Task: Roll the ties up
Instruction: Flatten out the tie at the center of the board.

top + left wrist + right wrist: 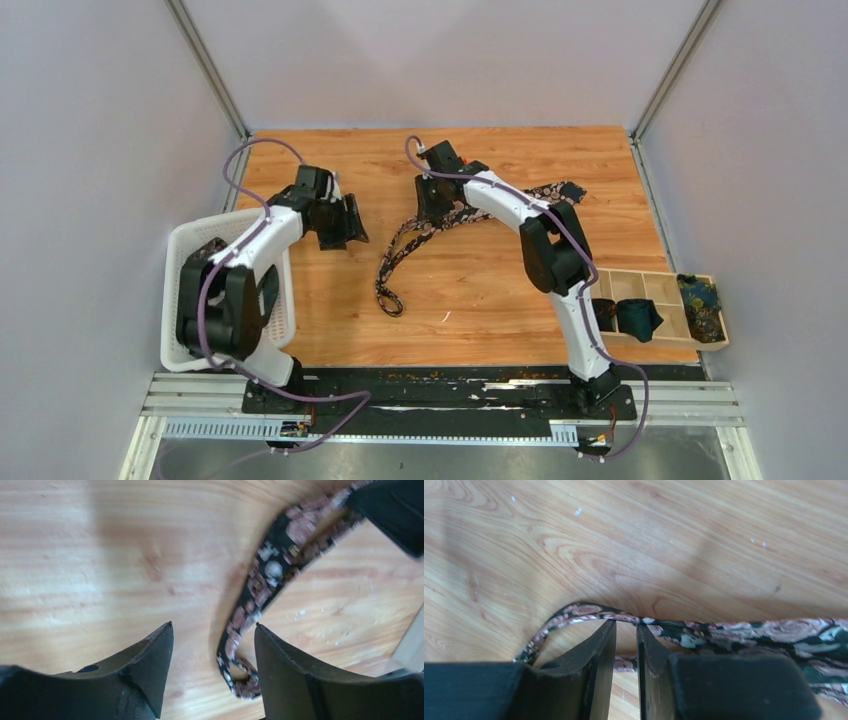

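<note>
A black tie [398, 258] with pink-white flowers lies strung across the wooden table from a curled narrow end near the middle to the far right. My right gripper [436, 212] is at its mid-length. In the right wrist view the tie [734, 630] arches up to the right gripper [625, 622], whose jaws are nearly together and pinch it at the tips. My left gripper [344, 224] hovers to the tie's left. In the left wrist view the left gripper [214, 625] is open and holds nothing, and the tie [260, 580] lies on the wood below.
A white basket [178, 262] stands at the left table edge under the left arm. A wooden divided tray [660, 288] at the right edge holds a rolled dark teal tie [637, 318] and a blue-yellow patterned one [700, 300].
</note>
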You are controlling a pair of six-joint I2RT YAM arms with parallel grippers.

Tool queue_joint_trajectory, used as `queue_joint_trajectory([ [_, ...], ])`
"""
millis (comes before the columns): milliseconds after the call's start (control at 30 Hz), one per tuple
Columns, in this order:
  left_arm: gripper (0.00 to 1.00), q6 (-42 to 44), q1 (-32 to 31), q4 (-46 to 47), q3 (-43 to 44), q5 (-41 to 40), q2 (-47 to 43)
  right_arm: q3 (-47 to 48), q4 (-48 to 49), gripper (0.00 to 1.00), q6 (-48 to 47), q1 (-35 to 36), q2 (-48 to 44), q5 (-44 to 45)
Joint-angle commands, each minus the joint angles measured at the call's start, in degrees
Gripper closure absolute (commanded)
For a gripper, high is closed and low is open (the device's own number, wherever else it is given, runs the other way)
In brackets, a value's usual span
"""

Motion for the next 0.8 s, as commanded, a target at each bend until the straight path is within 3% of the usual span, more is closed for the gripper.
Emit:
queue_joint_trajectory([
  [0,0.27,2.7,-10.0,-5.3,-3.3,-13.0,-10.9,-4.9,0.7,0.77,-1.2,-0.4,-8.9,-0.4],
  [133,0.16,-1.1,-19.8,-7.0,-6.8,-19.2,-16.5,-18.0,3.7,0.77,0.3,-0.4,-19.8,2.6],
  [267,0.12,-4.3,-26.8,-8.1,-10.0,-23.8,-20.1,-29.4,5.3,0.77,2.4,-0.3,-30.6,4.9],
  [533,0.08,-9.6,-34.2,-3.5,-16.5,-23.4,-19.6,-47.6,8.1,0.76,5.8,-0.3,-45.9,6.3],
  [767,0.05,-14.0,-39.4,0.3,-17.3,-25.6,-14.3,-55.7,7.7,0.75,7.0,-0.3,-54.2,7.3],
])
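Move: The tie's looped narrow end lies about 13 cm back and 9 cm right of the left hand, some 6 cm below it; the orange clip is roughly 6 cm ahead and 10 cm left of that hand. For the right hand, the folded stretch of the tie is right at the fingertips, with the looped end some 18 cm back and 8 cm left, and the red clip about 10 cm ahead and 8 cm right. The tie's looped end is what the left hand heads for: it swings back some 16 cm and right about 7 cm, first arching up, then sinking over the loop, turning clockwise and rolling its left side up while its fingers spread nearly wide. Meanwhile the right hand comes off the folded stretch, drawing back about 16 cm and to the right, rising on the way, with its fingers kept nearly shut. ##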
